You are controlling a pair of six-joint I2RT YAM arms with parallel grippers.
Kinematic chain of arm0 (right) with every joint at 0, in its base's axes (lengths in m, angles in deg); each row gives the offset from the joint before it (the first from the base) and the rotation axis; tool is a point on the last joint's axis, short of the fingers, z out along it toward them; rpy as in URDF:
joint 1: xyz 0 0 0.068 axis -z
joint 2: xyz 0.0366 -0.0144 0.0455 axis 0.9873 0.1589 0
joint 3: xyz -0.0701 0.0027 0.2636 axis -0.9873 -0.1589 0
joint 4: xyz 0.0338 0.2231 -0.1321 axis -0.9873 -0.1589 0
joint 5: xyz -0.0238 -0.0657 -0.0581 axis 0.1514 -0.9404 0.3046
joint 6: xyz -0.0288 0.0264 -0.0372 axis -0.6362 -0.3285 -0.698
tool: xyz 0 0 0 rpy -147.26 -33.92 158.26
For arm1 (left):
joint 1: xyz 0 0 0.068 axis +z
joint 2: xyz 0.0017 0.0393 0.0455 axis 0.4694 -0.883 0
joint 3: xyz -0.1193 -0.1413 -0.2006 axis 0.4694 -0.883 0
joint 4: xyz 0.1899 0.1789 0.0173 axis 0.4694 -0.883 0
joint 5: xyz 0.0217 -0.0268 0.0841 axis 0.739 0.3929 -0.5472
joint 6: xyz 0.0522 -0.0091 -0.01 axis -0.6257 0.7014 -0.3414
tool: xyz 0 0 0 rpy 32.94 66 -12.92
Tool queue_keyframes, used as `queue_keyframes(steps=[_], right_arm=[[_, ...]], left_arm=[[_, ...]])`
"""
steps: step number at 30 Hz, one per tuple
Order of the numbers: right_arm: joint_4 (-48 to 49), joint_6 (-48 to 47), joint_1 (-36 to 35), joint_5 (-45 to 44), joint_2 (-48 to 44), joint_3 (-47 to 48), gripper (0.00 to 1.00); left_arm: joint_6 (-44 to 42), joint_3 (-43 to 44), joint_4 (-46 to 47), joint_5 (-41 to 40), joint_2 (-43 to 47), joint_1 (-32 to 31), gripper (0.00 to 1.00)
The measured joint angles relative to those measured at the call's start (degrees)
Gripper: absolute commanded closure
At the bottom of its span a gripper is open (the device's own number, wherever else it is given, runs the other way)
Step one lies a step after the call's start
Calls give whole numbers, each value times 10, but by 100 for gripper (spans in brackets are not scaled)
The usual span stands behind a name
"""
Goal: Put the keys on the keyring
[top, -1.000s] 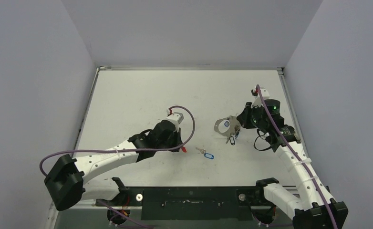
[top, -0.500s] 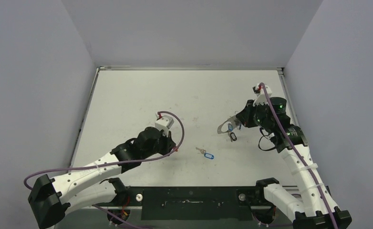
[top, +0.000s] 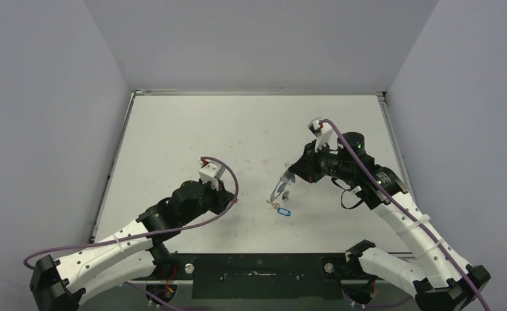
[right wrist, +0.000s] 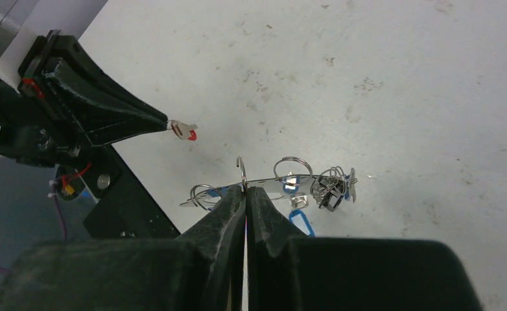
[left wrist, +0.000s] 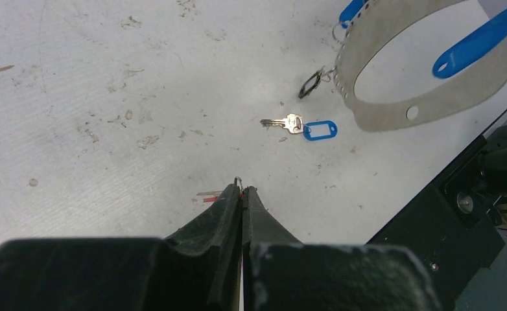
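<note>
My right gripper (top: 290, 175) (right wrist: 245, 189) is shut on the keyring (top: 281, 187) (right wrist: 283, 181), a flat grey metal hoop held off the table, with small wire rings, blue tags and a black clip (left wrist: 310, 84) hanging from it. The hoop (left wrist: 375, 116) fills the top right of the left wrist view. Just under it, a silver key with a light blue tag (top: 279, 209) (left wrist: 301, 126) lies on the table. My left gripper (top: 233, 199) (left wrist: 242, 189) is shut on the key with the red tag (right wrist: 185, 131), which sticks out of its tips, left of the blue one.
The black base plate (top: 257, 267) runs along the near edge between the two arm bases. Grey walls close in the white table (top: 192, 129) on the left, right and far sides. The tabletop is scuffed with small marks.
My right arm has swung left and toward the centre, carrying the keyring to just above the blue-tagged key. My left arm has risen a little and moved slightly left with the red-tagged key.
</note>
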Motion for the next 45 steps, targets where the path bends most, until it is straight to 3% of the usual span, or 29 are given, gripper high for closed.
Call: queue_keyframes(steps=[12,23,33,45], right_arm=[[28,8,-177,-46,126,18,100],[52,-12,-187,-40,147,4,100],[103,-18,-206,-24,182,-30,100],[128,-31,-216,-3,182,-47,100]], left_arm=[[25,-43,16,6,60,0,100],[-36,-16,-17,58,88,2,100],[-77,-12,24,159,43,2,100],[-92,-11,56,174,33,2,100]])
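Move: The keyring dangles from the closed right fingers, its middle roughly 14 cm right of, 1 cm ahead of and 6 cm above the left hand. The red-tagged key that it is to meet hangs under the closed left fingertips, about 17 cm left of the right hand, 3 cm back and 13 cm lower. On the table the blue-tagged key lies some 3 cm left of the right hand, 4 cm ahead and 26 cm below. The keyring, still pinched by a small ring in the closed right fingers, is carried left and down, some 11 cm across and 9 cm lower, also about 5 cm back, towards the red-tagged key while the right wrist turns roughly 25 degrees counter-clockwise. The left hand keeps that key, first easing slightly left, then drawing back and right a few centimetres and rising, turning clockwise about 20 degrees. ##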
